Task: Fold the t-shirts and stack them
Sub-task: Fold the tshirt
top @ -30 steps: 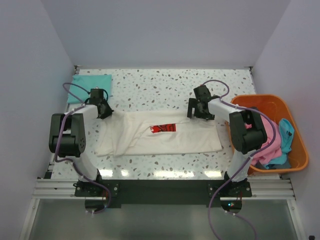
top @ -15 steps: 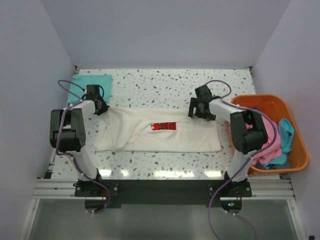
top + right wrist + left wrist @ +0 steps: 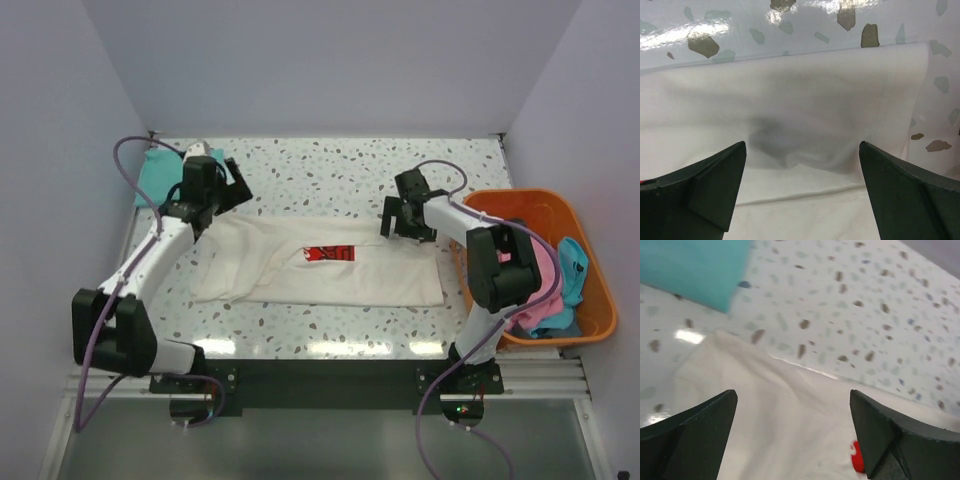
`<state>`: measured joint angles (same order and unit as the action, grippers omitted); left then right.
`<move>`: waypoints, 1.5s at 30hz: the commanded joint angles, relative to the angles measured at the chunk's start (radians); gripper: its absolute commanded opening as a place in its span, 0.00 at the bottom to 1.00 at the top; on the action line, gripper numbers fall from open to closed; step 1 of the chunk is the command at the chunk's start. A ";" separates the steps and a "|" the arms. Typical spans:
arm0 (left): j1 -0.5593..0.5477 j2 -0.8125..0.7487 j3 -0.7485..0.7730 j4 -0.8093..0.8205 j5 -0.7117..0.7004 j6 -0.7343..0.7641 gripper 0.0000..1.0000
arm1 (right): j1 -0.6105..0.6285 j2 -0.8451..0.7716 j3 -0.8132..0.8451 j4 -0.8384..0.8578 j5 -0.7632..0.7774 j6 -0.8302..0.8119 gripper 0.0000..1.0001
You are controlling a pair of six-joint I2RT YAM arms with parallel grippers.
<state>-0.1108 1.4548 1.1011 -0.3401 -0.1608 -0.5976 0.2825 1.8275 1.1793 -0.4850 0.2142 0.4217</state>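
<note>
A large cream t-shirt (image 3: 330, 275) lies spread across the table, folded lengthwise, with its red print (image 3: 328, 254) facing up. My left gripper (image 3: 222, 192) hovers open above the shirt's back-left corner and holds nothing. In the left wrist view the cream t-shirt (image 3: 775, 425) fills the space below the left gripper (image 3: 792, 440), with a bit of red print (image 3: 856, 463) by the right finger. My right gripper (image 3: 397, 222) is open low over the shirt's back-right edge; the right wrist view shows the right gripper (image 3: 802, 190) over wrinkled cream t-shirt (image 3: 800, 115). A folded teal t-shirt (image 3: 158, 175) lies at the back left.
An orange basket (image 3: 520, 197) stands at the right edge with a pink shirt (image 3: 545, 285) and a blue one (image 3: 572, 270) inside. In the left wrist view the teal t-shirt (image 3: 690, 265) lies just beyond the cream one. White walls enclose the speckled table (image 3: 330, 170).
My left gripper has opened and let go of the cream shirt's left corner, then risen and moved back and to the right. The shirt's left side now lies flat. The right gripper barely moved.
</note>
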 commanded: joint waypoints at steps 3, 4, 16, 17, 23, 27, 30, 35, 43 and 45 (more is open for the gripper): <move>-0.211 -0.116 -0.217 0.055 0.098 -0.083 1.00 | -0.003 -0.086 0.034 -0.004 -0.068 -0.041 0.99; -0.219 -0.110 -0.259 0.061 0.104 -0.105 1.00 | -0.005 -0.082 0.036 0.006 -0.085 -0.044 0.99; -0.219 0.255 -0.140 0.191 0.115 -0.045 1.00 | 0.018 -0.034 -0.092 0.074 -0.174 0.018 0.99; -0.221 0.313 -0.117 0.193 0.127 -0.045 1.00 | 0.030 -0.042 -0.137 0.071 -0.168 0.034 0.99; -0.221 0.623 0.216 0.198 0.233 0.028 1.00 | 0.225 -0.202 -0.381 0.037 -0.112 0.168 0.99; -0.242 0.864 0.558 0.174 0.392 0.062 1.00 | 0.454 -0.331 -0.504 -0.001 -0.107 0.348 0.99; -0.282 1.057 0.934 0.106 0.469 0.087 1.00 | 0.659 -0.366 -0.550 0.032 -0.174 0.475 0.99; -0.302 1.314 1.226 0.122 0.539 -0.029 1.00 | 0.930 -0.266 -0.408 0.137 -0.245 0.510 0.99; -0.296 1.322 1.206 0.199 0.255 -0.181 1.00 | 0.972 -0.201 -0.182 0.017 -0.145 0.401 0.99; -0.296 1.320 1.209 0.226 0.239 -0.191 1.00 | 0.974 -0.204 -0.159 0.017 -0.160 0.387 0.99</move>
<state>-0.4271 2.7102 2.3142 -0.0402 0.2497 -0.7456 1.2560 1.6318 0.9611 -0.4057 0.0814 0.8204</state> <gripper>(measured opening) 0.997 0.986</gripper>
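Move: The t-shirt, folded into a wide strip across the table, has its middle about 23 cm right of and 9 cm back from the left hand, some 14 cm below; its red print is 26 cm right, 7 cm back. A folded teal cloth sits 15 cm ahead and 13 cm left of that hand. From the low right hand, the t-shirt's middle is 21 cm left, 8 cm back, the print 18 cm left, 6 cm back, and the orange bin 33 cm right, 8 cm back. The t-shirt strip is dragged round clockwise under two wide-open grippers. The left hand swings right and back while dropping onto its left part, then sweeps it nearly 30 cm forward and over 20 cm right. The right hand lifts about 2 cm, settles back on the right part, and draws it back and left just as far, its wrist turning some 40 degrees counter-clockwise. ##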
